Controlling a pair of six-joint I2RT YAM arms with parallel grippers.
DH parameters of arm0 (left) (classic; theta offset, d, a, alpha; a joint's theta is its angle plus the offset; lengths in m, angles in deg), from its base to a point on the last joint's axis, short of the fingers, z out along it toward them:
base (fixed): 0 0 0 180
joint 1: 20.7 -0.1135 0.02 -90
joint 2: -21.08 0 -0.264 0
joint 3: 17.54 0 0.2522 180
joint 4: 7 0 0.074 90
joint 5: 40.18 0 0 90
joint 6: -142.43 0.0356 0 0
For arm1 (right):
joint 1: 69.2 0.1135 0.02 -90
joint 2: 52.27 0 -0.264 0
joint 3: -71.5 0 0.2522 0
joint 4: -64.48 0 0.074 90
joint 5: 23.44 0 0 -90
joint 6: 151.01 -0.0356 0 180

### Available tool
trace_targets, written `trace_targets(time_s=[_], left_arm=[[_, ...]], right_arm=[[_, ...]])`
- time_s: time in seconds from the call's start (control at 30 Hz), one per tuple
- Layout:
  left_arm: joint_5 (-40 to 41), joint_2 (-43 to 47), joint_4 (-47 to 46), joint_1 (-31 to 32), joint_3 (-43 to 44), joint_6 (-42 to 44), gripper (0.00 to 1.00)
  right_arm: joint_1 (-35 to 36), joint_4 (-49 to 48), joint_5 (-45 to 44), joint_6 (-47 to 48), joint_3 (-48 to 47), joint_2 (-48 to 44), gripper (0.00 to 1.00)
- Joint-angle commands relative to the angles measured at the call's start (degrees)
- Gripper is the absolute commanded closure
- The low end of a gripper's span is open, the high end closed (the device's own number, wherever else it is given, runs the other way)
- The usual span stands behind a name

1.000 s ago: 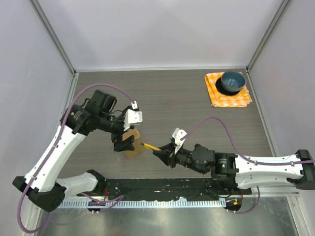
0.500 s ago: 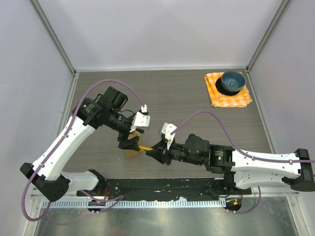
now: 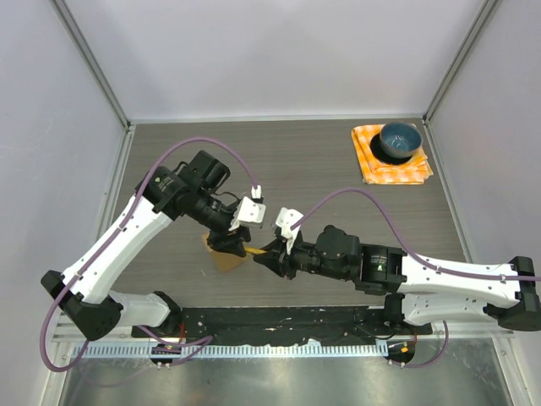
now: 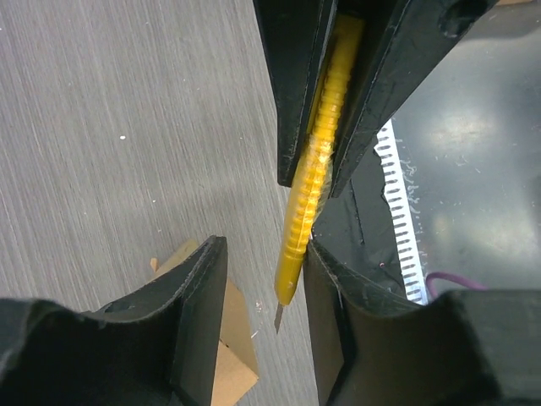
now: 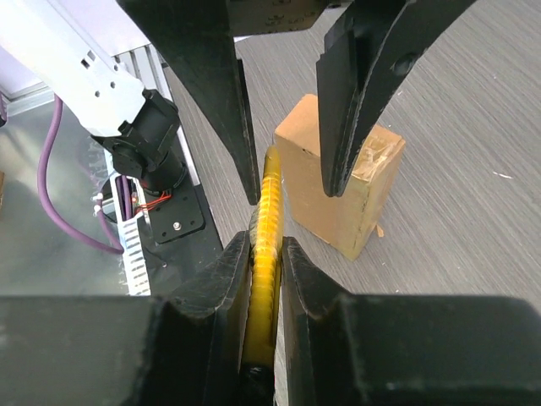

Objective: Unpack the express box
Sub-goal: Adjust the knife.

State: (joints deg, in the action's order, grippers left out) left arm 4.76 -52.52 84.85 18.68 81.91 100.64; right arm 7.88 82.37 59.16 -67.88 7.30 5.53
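The express box (image 3: 225,260), a small brown carton, stands on the table; it also shows as the express box (image 5: 347,190) and the express box (image 4: 234,364). My right gripper (image 3: 264,256) is shut on a yellow utility knife (image 5: 269,211), whose short blade points toward the box. My left gripper (image 4: 264,254) straddles the knife's (image 4: 314,178) front end. Its jaws are still apart: the knife touches the right-hand finger, with a gap on the other side. In the top view the left gripper (image 3: 231,242) hangs just over the box.
A blue bowl (image 3: 399,139) sits on an orange checked cloth (image 3: 390,167) in the far right corner. A black base plate (image 3: 279,321) and a toothed white rail run along the near edge. Grey walls enclose the table on three sides.
My left gripper has swung right over the box and narrowed its jaws around the knife's front. The right gripper has carried the knife leftward to meet it.
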Motion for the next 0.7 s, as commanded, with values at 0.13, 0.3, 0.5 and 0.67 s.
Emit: trace_targets(time_s=[0.13,0.3,0.5,0.67], left_arm=[[0.14,1.80,17.19,0.88,-1.40,-0.66,0.65],[1.02,1.80,17.19,0.88,-1.67,-0.92,1.00],[-0.46,1.71,17.19,0.88,-1.67,-0.92,1.00],[-4.33,0.39,15.79,0.36,-0.53,-3.99,1.00]], right_arm=[[-0.79,2.64,-0.77,3.53,-4.85,0.03,0.99],[-1.32,3.96,-0.51,3.97,-5.29,0.03,0.99],[-1.84,3.45,-2.52,4.06,-4.94,0.12,0.92],[-1.84,-3.40,-7.45,3.54,-0.99,-2.77,0.29]])
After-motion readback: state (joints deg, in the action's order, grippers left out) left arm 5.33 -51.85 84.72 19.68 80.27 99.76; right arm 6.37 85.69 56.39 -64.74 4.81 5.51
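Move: The knife, held by the right hand near its middle, points left with its blade end already between the left hand's half-open fingers. Its middle lies some 5 cm to the left hand's right and 1 cm back, about level. From the right hand it is 1 cm to the left and otherwise at the pads. The box is below, about 20 cm down, 4 cm ahead and 5 cm left of the left hand. Easing back and down by barely 1 cm, the left hand shuts its half-open fingers on the front end of the knife and keeps pinching it. Only then does the right hand let go, opening wide around the handle while moving about 2 cm forward and 1 cm right, away from the left hand; its wrist hardly turns. ##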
